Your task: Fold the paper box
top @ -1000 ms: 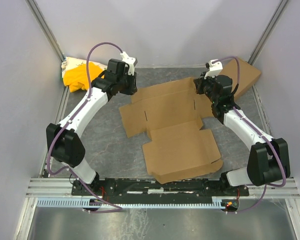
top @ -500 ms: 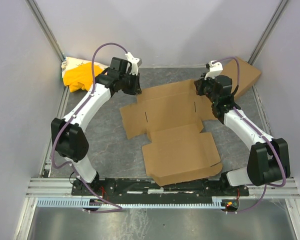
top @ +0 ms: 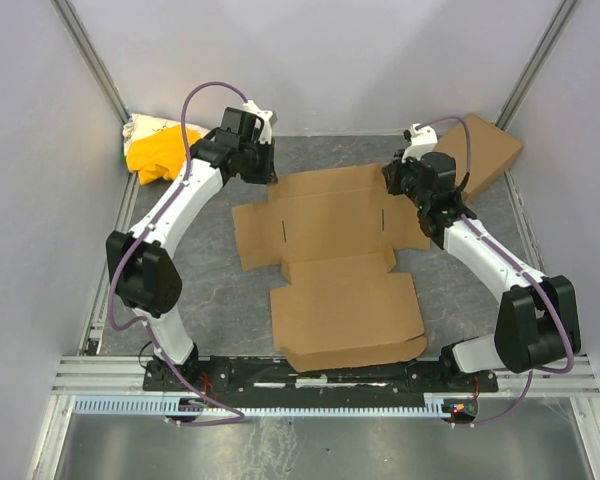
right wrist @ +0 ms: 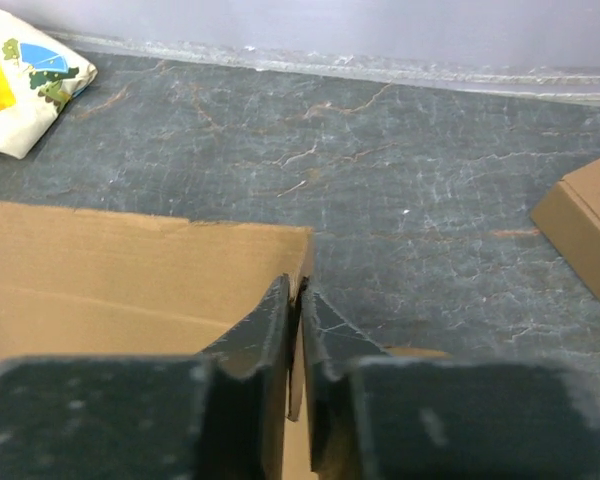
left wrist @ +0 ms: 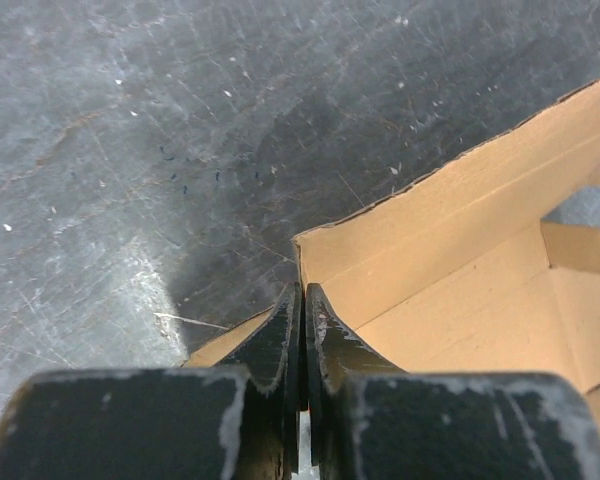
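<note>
The paper box lies unfolded and mostly flat in the middle of the table, its large front panel nearest the arm bases. My left gripper is at the sheet's far left corner. In the left wrist view it is shut on the raised edge of a flap of the paper box. My right gripper is at the far right corner. The right wrist view shows it just opening, with a thin cardboard edge of the paper box between the fingers.
A yellow-and-white cloth bundle lies in the back left corner, also seen as the cloth in the right wrist view. A second brown cardboard box sits at the back right, close to the right arm. Grey walls enclose the table.
The left gripper has closed on the far left corner flap. The whole sheet has shifted left and a little toward the arm bases. The right gripper has begun to open.
</note>
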Available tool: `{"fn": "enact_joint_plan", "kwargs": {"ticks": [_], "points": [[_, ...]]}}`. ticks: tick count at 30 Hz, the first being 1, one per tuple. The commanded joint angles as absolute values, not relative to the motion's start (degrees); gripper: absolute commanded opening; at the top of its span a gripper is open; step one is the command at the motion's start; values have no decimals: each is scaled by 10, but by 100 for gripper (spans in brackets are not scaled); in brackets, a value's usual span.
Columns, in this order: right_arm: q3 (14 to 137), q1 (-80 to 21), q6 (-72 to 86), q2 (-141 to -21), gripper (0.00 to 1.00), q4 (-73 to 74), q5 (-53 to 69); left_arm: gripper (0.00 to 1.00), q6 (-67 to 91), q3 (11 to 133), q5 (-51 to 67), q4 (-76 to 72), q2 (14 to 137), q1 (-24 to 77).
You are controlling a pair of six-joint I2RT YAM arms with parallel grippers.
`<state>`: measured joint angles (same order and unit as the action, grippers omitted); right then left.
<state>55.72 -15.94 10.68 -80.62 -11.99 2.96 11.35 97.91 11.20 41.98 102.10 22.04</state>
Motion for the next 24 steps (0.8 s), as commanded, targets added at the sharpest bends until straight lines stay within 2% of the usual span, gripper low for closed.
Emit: {"fn": "enact_joint_plan", "kwargs": {"ticks": [1, 3, 6, 10, 17, 24], "points": [[599, -175, 119, -790, 22, -106, 47, 5, 134, 1020, 63, 402, 1000, 228], [609, -175, 118, -787, 32, -90, 46, 5, 121, 1024, 42, 395, 990, 227], [622, -175, 119, -780, 39, -66, 45, 6, 97, 1006, 33, 354, 962, 231], [644, -175, 120, -763, 45, -34, 39, 6, 62, 938, 29, 244, 902, 246], [682, -174, 115, -721, 54, 36, -7, 6, 51, 733, 40, 13, 781, 251], [723, -174, 104, -720, 56, 128, -16, 7, 4, 590, 31, -98, 726, 264]]}}
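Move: The paper box's far panel is pinched at its left corner by the left gripper and at its right corner by the right. The panel's middle lies about 13 cm right, 6 cm back and 7 cm below the left hand, and 11 cm left, 7 cm back and 8 cm below the right. The near panel is about 28 cm back, 17 cm right of the left hand. The brown carton is some 26 cm right and 12 cm ahead of the right hand. Keep the left gripper shut on the far panel's left corner and raise it about 8 cm, easing forward first, then slightly back and down again, tipping its fingers up some 35 degrees. Meanwhile open the right gripper to about half, letting go of the right corner, and lift it about 9 cm while drawing back. ##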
